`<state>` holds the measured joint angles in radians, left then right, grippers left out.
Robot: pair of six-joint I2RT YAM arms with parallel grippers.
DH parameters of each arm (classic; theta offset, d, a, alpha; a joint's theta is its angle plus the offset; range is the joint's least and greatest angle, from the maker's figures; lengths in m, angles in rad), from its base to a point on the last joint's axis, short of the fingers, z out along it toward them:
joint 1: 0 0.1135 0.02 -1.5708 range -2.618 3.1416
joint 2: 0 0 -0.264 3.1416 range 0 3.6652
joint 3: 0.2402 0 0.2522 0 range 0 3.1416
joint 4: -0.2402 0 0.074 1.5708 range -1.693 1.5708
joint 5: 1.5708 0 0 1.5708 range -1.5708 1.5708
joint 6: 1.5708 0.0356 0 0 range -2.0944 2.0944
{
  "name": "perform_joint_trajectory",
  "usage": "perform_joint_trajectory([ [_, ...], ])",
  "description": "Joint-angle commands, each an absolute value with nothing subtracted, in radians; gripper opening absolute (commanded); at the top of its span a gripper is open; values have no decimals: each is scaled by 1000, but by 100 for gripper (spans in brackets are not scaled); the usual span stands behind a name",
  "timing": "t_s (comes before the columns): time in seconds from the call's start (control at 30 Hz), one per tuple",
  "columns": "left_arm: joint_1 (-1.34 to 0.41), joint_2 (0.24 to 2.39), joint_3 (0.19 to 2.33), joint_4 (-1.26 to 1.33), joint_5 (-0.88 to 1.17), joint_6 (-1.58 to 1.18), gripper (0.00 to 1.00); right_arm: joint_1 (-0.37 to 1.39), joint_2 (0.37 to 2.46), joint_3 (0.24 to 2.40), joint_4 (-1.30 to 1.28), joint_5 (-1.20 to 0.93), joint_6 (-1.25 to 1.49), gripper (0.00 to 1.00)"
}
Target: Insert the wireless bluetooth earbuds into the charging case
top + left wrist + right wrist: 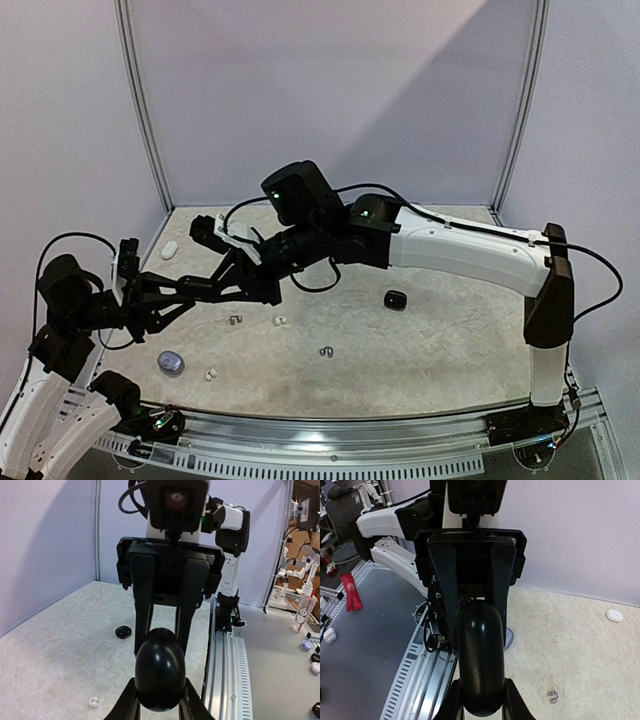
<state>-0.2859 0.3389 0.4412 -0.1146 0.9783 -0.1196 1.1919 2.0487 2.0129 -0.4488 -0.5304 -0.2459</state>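
A glossy black egg-shaped charging case (160,672) hangs above the table, gripped from both ends. My left gripper (160,700) is shut on its near end in the left wrist view. My right gripper (481,700) faces it from the other side, jaws pressed on the same case (481,660). In the top view the case is hidden among the crossed fingers. Loose earbuds lie on the table: white ones (280,321) (211,375) and silvery grey ones (235,320) (325,351). One white bud (93,702) and a silvery pair (551,695) show in the wrist views.
A second small black case (396,299) lies right of centre. A white case (169,250) sits at the back left. A round lilac-grey case (171,362) rests near the front left. The metal rail (330,440) runs along the near edge.
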Motion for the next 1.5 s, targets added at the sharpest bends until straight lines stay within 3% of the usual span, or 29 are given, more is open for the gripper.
perform_joint_trajectory([
  [0.0,-288,343,423,-98,978,-129,0,1194,2060,2040,-422,-559,-234,0],
  [0.1,-287,341,423,-103,963,-134,0,1186,2059,2039,-416,-553,-220,0],
  [0.13,-286,339,422,-104,940,-144,5,1170,2059,2037,-411,-552,-204,0],
  [0.17,-286,338,420,-109,904,-157,30,1152,2059,2033,-408,-555,-172,0],
  [0.2,-285,335,419,-114,851,-173,74,1128,2059,2027,-403,-549,-148,0],
  [0.23,-282,331,418,-112,806,-187,96,1099,2059,2015,-398,-531,-107,0],
  [0.27,-275,329,418,-111,768,-195,99,1066,2056,2003,-399,-506,-44,0],
  [0.43,-245,316,413,-152,518,-240,99,796,2055,1876,-478,-434,286,0],
  [0.57,-217,309,414,-229,372,-219,99,565,2062,1670,-511,-513,433,0],
  [0.77,-191,308,419,-257,335,-197,99,332,2024,1415,-508,-513,426,0],
  [1.03,-179,318,408,-245,339,-198,99,205,2028,1340,-646,-441,336,1],
  [1.17,-179,321,406,-242,341,-198,99,184,2047,1360,-707,-404,296,12],
  [1.33,-179,318,403,-237,344,-199,99,166,2067,1407,-765,-342,277,42],
  [1.47,-179,321,402,-235,347,-200,99,166,2072,1476,-826,-270,260,56],
])
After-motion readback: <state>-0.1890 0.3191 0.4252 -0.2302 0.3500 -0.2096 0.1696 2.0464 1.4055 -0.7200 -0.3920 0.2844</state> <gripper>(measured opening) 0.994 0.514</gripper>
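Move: The black charging case sits between both grippers, pinched from its two sides about 28 cm above the table, practically at each hand point. The bare spot it is taken to lies roughly 27 cm forward, 42 cm to the right and 28 cm below the right hand; the other black case stands some 9 cm left of that spot and 9 cm nearer. From the left hand, the silver earbuds lie about 12 cm forward, 2 cm left and 27 cm below. The left fingers spring wide and release the charging case while that hand backs off about 12 cm forward and to the left, turning some 40 degrees counter-clockwise. Keeping its grip, the right hand carries the case first forward, then in a fast sweep right and down to the open table beyond and right of the other black case, turning clockwise and tipping its fingers steeply down, then slows and opens partway to let go, edging a few centimetres farther right off the case. ##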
